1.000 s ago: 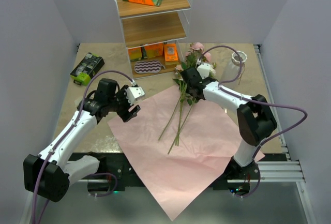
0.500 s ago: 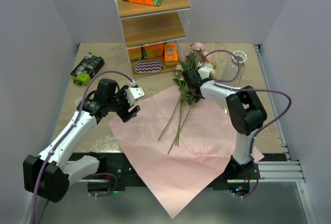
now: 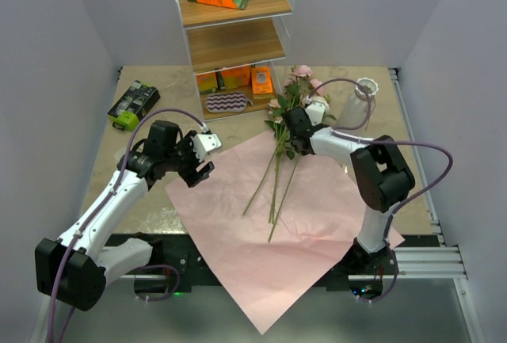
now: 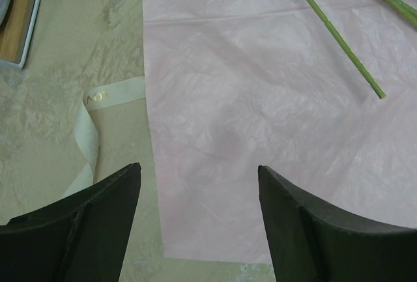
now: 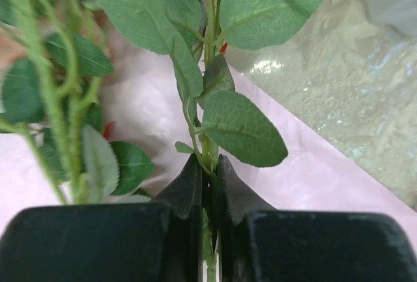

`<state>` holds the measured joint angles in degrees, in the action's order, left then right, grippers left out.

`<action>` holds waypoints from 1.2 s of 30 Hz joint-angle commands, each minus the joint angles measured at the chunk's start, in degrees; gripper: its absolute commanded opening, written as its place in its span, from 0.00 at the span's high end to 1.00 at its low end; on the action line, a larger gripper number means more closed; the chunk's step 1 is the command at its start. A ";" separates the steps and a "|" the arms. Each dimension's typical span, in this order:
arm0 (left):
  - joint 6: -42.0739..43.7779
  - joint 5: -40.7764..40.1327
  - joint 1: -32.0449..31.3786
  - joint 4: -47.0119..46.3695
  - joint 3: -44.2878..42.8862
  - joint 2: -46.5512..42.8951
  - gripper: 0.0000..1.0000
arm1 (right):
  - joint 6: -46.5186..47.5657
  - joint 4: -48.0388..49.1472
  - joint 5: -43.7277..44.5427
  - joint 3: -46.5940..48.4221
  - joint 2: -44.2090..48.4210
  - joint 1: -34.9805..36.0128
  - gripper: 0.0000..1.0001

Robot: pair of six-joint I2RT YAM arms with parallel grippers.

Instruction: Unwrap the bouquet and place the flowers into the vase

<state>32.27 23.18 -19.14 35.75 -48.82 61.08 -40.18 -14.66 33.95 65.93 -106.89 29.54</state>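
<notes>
The bouquet lies unwrapped: its pink sheet (image 3: 309, 224) is spread flat on the table. The flowers (image 3: 289, 99) rest across the sheet's far edge, blooms toward the shelf and green stems (image 3: 273, 184) pointing at me. My right gripper (image 3: 291, 125) is shut on one leafy stem (image 5: 208, 47), which runs between the closed jaws (image 5: 208, 165). The white vase (image 3: 366, 93) stands at the back right, apart from the flowers. My left gripper (image 3: 200, 170) hangs open over the sheet's left edge (image 4: 260, 99), nothing between its fingers (image 4: 199, 171).
A cream ribbon (image 4: 88, 139) lies on the table just left of the sheet. A shelf rack (image 3: 230, 34) with boxes stands at the back centre, a striped pad (image 3: 227, 102) at its foot. A black and green box (image 3: 133, 104) lies back left.
My right gripper has closed on a flower stem, and that stem's lower end has swung slightly right. The right elbow has shifted. The left arm has not moved.
</notes>
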 commanded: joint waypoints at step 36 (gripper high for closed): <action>1.13 3.72 1.65 -1.38 -2.68 2.82 0.18 | 94.40 96.90 4.73 14.21 30.96 1.22 1.00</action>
<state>32.29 25.17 -18.31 35.64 -49.71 63.40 40.64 63.26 42.17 74.87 -73.60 31.11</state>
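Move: The right hand already pinches the white rose's stem, just over the pink paper. The vase it is meant for stands about 15 cm to its right and 5 cm farther out, its middle some 9 cm higher. The other flowers' leafy stems lie about 6 cm to the hand's left and 5 cm ahead, their pink blooms some 20 cm straight ahead. From the left hand the vase is roughly 45 cm right and 21 cm ahead, about level. Fast and almost straight up at first, the right hand lifts the pinched white rose about 55 cm off the paper, then also drifts right and somewhat back, to the vase's side and far above it. The wrist tips up some 80 degrees, so the fingers swing from forward-and-down to forward-and-up, keeping their hold on the stem. ##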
